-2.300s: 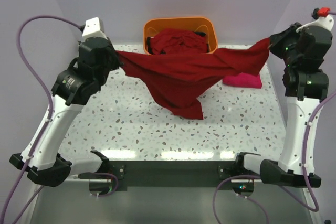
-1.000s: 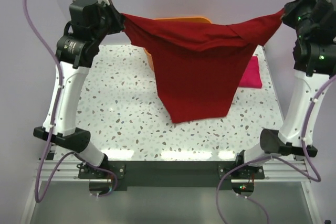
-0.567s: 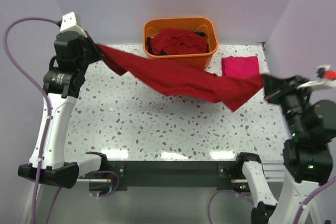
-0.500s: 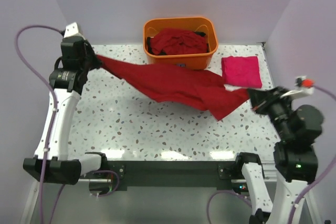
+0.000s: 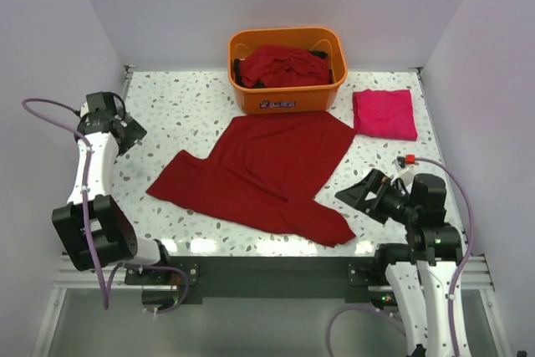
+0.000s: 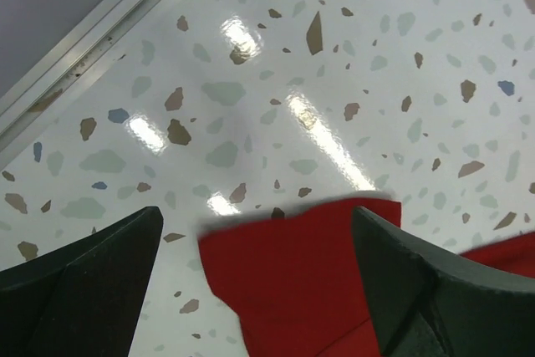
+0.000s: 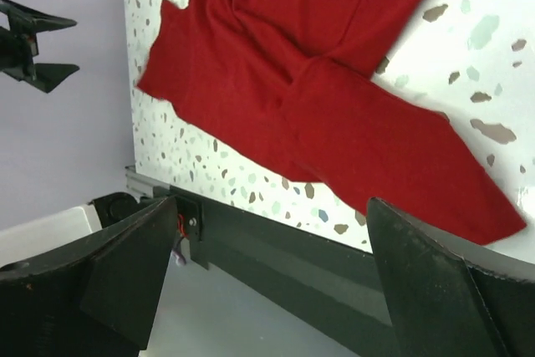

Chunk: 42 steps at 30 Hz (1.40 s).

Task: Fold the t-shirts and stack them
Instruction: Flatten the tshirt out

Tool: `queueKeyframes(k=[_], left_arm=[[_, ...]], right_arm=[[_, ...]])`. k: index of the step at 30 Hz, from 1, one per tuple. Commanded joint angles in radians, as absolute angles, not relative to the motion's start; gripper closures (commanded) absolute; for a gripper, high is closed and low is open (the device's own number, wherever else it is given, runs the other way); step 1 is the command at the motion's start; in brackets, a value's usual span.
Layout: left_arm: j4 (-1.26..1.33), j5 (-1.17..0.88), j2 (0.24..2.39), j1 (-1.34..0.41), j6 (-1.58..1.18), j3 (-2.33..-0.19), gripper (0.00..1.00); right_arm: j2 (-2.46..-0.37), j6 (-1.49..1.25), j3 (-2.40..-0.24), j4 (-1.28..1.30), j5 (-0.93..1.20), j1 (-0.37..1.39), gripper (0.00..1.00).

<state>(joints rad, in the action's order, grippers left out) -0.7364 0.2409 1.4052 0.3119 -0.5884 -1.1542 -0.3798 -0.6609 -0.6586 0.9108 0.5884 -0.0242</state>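
One dark red t-shirt (image 5: pixel 261 169) lies spread flat on the speckled table, one sleeve toward the left and the other near the front edge. More dark red t-shirts (image 5: pixel 282 65) are heaped in the orange tub (image 5: pixel 287 99). A brighter pinkish-red t-shirt (image 5: pixel 384 113) lies folded at the back right. My left gripper (image 5: pixel 130 131) is open beside the table's left side, apart from the sleeve (image 6: pixel 311 277) it looks down on. My right gripper (image 5: pixel 356 193) is open just right of the shirt's front corner (image 7: pixel 401 173), holding nothing.
The orange tub stands at the back centre against the wall. A metal rail (image 6: pixel 92 31) runs along the table's left edge, and a dark front rail (image 7: pixel 276 265) lies below my right gripper. Purple walls close in both sides.
The shirt hung stretched between both shut grippers, was swung down and forward, and now lies flat. Both grippers have opened, let go and drawn back to the sides.
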Motion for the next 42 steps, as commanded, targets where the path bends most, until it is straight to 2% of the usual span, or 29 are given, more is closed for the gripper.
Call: queueKeyframes(k=[1, 4, 6, 8, 11, 12, 15, 19, 23, 31, 35, 38, 41, 42], left_arm=[[-0.677, 0.175, 1.347, 0.308, -0.606, -1.184, 0.00], [-0.647, 0.123, 1.302, 0.241, -0.609, -1.149, 0.00], [-0.631, 0.185, 1.275, 0.090, -0.630, -1.121, 0.00], [-0.606, 0.128, 1.273, 0.011, -0.646, -1.069, 0.00], [-0.574, 0.109, 1.273, -0.152, -0.672, -0.985, 0.00], [-0.575, 0.101, 1.272, -0.216, -0.690, -0.965, 0.00], [-0.548, 0.077, 1.247, -0.314, -0.741, -0.879, 0.00], [-0.474, 0.025, 1.229, -0.348, -0.784, -0.728, 0.00], [-0.488, 0.099, 1.299, -0.347, -0.789, -0.715, 0.00], [-0.454, 0.144, 1.453, -0.239, -0.744, -0.758, 0.00], [-0.456, 0.140, 1.522, -0.175, -0.693, -0.802, 0.00], [-0.463, 0.152, 1.545, -0.169, -0.669, -0.860, 0.00], [-0.503, 0.175, 1.569, -0.169, -0.647, -0.948, 0.00], [-0.518, 0.186, 1.575, -0.169, -0.644, -0.995, 0.00]], right_arm=[[-0.460, -0.617, -0.712, 0.825, 0.609, -0.018, 0.01], [-0.586, -0.549, -0.776, 0.831, 0.523, -0.015, 0.01], [-0.699, -0.534, -0.805, 0.775, 0.483, -0.008, 0.01], [-0.776, -0.541, -0.819, 0.709, 0.415, 0.108, 0.01], [-1.010, -0.523, -0.932, 0.658, 0.151, 0.352, 0.01], [-1.125, -0.522, -0.990, 0.629, 0.056, 0.394, 0.01], [-1.356, -0.500, -1.072, 0.514, 0.013, 0.420, 0.01], [-1.636, -0.434, -1.225, 0.469, 0.006, 0.422, 0.01], [-1.813, -0.422, -1.337, 0.480, -0.061, 0.420, 0.01], [-1.896, -0.428, -1.246, 0.405, -0.022, 0.420, 0.01], [-1.829, -0.459, -1.062, 0.400, -0.020, 0.440, 0.01], [-1.717, -0.531, -0.889, 0.437, -0.043, 0.517, 0.01], [-1.583, -0.667, -0.716, 0.477, -0.032, 0.697, 0.01], [-1.554, -0.716, -0.684, 0.486, -0.028, 0.836, 0.01]])
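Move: The t-shirt's left sleeve lies about 13 cm right of the left hand, 5 cm back and 13 cm below, with the shirt's middle some 36 cm right and 3 cm back. The middle of the shirt's far edge is about 25 cm ahead of the right hand, 7 cm left and 17 cm below; its right sleeve is almost underneath, 2 cm back and 1 cm left. From that hand the bin stands 38 cm ahead and 8 cm left, the folded pink shirt 28 cm ahead and 20 cm right. The t-shirt is worked from both sides with fingers kept wide open: the right hand reaches forward some 24 cm and down to its far part, rolling, then drags the cloth back about 10 cm. The left swings right with a small rise, sinks back onto the sleeve's root, then pushes it forward and left roughly 8 cm. ##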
